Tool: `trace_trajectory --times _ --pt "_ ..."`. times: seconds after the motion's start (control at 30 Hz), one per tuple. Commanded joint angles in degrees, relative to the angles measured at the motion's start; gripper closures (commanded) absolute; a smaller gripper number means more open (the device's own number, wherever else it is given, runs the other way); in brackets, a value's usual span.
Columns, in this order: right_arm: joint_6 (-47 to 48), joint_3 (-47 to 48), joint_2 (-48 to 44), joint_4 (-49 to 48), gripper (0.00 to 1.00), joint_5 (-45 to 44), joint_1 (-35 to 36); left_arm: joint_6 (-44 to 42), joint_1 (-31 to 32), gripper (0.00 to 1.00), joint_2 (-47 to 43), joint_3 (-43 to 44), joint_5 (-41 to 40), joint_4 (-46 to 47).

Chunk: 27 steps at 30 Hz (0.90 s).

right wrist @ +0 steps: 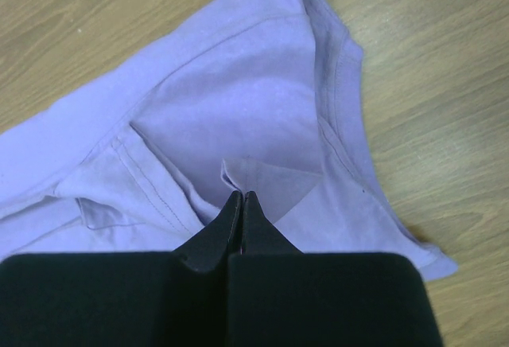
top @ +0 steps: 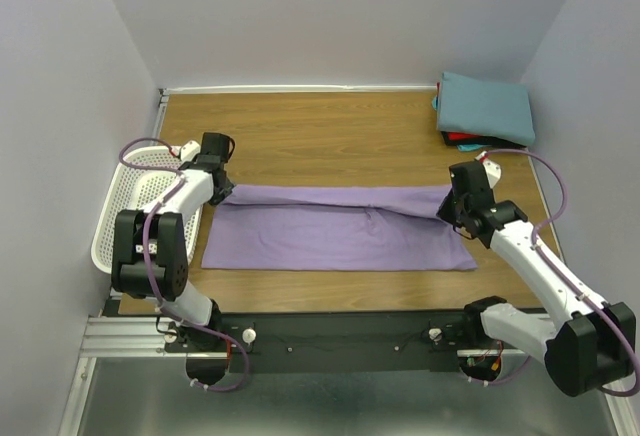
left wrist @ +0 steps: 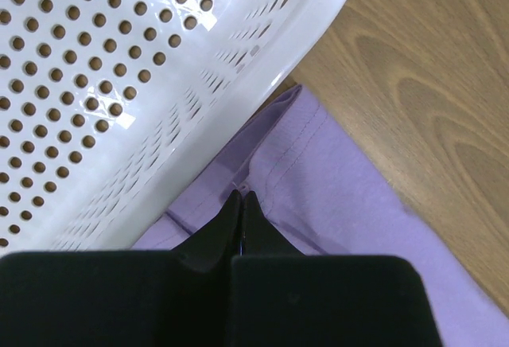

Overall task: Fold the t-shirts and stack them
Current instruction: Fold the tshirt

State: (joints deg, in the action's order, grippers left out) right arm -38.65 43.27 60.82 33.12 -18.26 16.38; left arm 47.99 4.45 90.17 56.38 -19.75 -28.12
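The lavender t-shirt (top: 340, 234) lies stretched left to right across the middle of the wooden table. Its far edge runs as a taut band between my two grippers. My left gripper (top: 222, 192) is shut on the shirt's left end (left wrist: 318, 180), its tips (left wrist: 241, 196) pinching cloth right beside the basket. At the other end, my right gripper (top: 448, 210) is shut on a small fold of the lavender t-shirt (right wrist: 238, 108) at its tips (right wrist: 241, 195), near a hemmed edge. A folded teal t-shirt (top: 487, 106) rests on a folded red one (top: 464, 139) in the far right corner.
A white perforated basket (top: 135, 206) sits at the table's left edge, against the left arm; its wall (left wrist: 119, 84) fills much of the left wrist view. Grey walls close in on three sides. Bare wood (top: 330, 136) lies beyond the shirt.
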Motion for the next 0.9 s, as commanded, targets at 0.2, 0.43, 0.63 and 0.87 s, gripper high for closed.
trace_trajectory --times 0.2,0.43,0.63,0.87 --pt "-3.62 -3.97 -2.45 1.24 0.83 5.86 -0.3 1.41 -0.58 0.88 -4.38 -4.17 -0.74 3.24" --pt "-2.83 -4.33 -7.02 0.1 0.39 8.33 -0.3 0.97 -0.58 0.6 -10.45 -6.2 1.03 5.01" --pt "-0.02 -1.96 -3.7 -2.79 0.39 9.73 -0.3 0.18 0.03 0.61 -11.25 -3.83 2.78 4.83" --pt "-0.28 -2.66 1.23 -6.05 0.39 10.0 -0.21 6.31 6.52 0.62 -7.21 -2.68 -2.21 0.52"
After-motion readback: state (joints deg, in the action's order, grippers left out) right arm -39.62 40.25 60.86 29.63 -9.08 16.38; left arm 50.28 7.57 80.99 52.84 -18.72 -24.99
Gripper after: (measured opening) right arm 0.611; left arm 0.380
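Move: The left hand still pinches the t-shirt's raised flap; its laying place is some 3 cm back, 1 cm left and 3 cm below, with the basket's middle about 18 cm left and 3 cm back, and the shirt's near edge 16 cm straight back. The right hand pinches the flap's other end, which belongs about 5 cm back and 6 cm below; the teal stack stands some 24 cm ahead, 10 cm right and 4 cm lower. Both hands draw the pinched flap a little farther back and down over the near half of the t-shirt, 1–2 cm, and open to let it go. The left then rises about 4–5 cm, tipping its fingers some 10 degrees outward, and swings right over the shirt, while the right, dropping its end from above the cloth, slides nearly 3 cm left and slightly forward. ##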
